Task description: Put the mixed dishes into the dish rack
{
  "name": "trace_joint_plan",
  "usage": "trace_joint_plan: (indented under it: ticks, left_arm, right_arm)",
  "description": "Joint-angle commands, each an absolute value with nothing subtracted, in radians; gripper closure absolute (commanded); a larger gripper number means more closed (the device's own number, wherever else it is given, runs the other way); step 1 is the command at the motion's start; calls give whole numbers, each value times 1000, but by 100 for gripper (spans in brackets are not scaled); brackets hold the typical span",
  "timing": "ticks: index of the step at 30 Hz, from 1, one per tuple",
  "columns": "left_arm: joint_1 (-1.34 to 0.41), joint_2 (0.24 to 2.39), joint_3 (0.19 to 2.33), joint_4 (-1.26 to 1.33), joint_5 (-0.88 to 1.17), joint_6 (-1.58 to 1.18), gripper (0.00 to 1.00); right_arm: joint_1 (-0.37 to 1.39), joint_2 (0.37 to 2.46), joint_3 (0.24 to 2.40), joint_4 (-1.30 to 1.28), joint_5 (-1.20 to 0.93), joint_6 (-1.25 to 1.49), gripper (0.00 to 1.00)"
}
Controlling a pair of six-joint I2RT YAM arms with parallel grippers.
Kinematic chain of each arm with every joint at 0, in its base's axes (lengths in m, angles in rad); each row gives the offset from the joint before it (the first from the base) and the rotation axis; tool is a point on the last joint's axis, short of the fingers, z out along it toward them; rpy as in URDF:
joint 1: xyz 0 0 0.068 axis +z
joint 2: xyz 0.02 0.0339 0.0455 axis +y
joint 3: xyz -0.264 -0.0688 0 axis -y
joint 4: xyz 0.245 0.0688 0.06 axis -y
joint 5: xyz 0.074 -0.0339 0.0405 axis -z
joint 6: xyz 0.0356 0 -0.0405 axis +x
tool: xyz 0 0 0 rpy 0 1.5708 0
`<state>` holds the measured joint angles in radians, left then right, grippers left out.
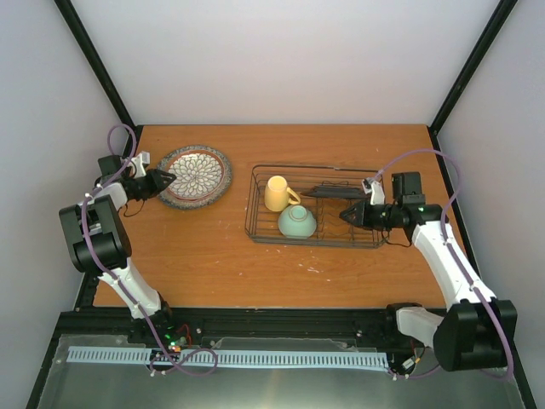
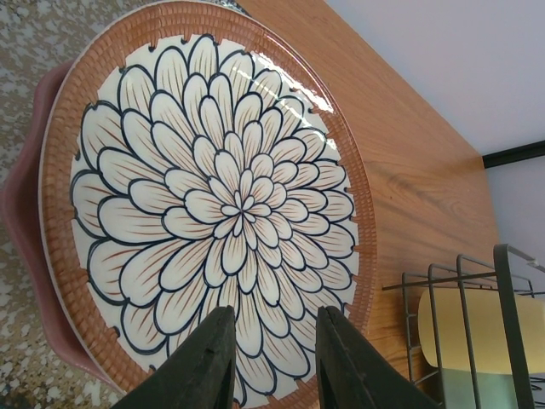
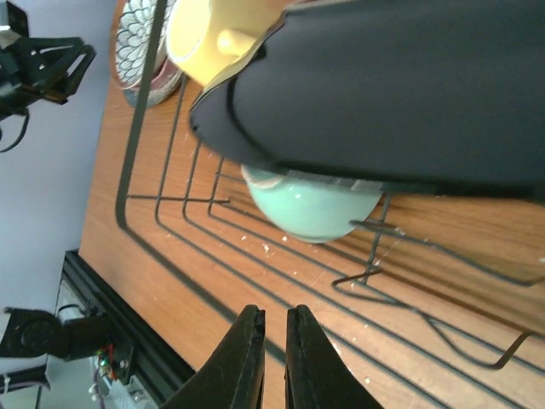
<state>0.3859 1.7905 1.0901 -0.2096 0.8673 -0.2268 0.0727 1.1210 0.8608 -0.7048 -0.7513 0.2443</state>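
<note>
The brown petal-patterned plate (image 1: 197, 174) (image 2: 213, 196) lies on a pink plate (image 2: 21, 213) at the table's back left. My left gripper (image 1: 167, 181) (image 2: 275, 313) hovers over the petal plate's near rim, open, with nothing between its fingers. The black wire dish rack (image 1: 315, 243) (image 3: 136, 128) holds the yellow mug (image 1: 276, 193) (image 3: 213, 34), the mint-green bowl (image 1: 297, 222) (image 3: 311, 204) upside down, and a dark-backed plate (image 1: 334, 192) (image 3: 392, 94) leaning across its prongs. My right gripper (image 1: 345, 215) (image 3: 275, 311) is shut and empty, high over the rack's wires just right of the bowl.
Black frame posts rise at both back corners by the white walls. A black rail (image 1: 281, 319) runs along the table's near edge with both arm bases on it. Bare wood (image 1: 196, 256) lies between the plates and the rack.
</note>
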Motion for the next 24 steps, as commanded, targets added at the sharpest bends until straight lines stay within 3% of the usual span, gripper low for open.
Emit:
trace_joint_plan:
  ticks: [1, 24]
  left_arm:
    - [390, 1778, 1107, -195, 866, -227, 73]
    - [390, 1807, 1149, -220, 834, -209, 73]
  right_arm:
    - [71, 1178, 911, -622, -691, 254, 89]
    - [73, 1466, 1038, -318, -477, 368, 88]
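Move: The dark plate stands nearly edge-on in the rack, its middle about 8 cm ahead of the right hand, 4 cm to its left and a few centimetres lower. The yellow mug is level with that plate, some 24 cm to the hand's left and 10 cm lower; the green bowl lies about 17 cm left, 2 cm back and 11 cm lower. From the idle left hand the dark plate is roughly 59 cm to the right, 5 cm back and slightly higher. The dark plate is met on its underside, near its right end, by the right gripper, which travels steadily forward about 11 cm over the rack with its fingers still almost shut, pushing at the plate. On the way the hand turns roughly 12 degrees clockwise. ##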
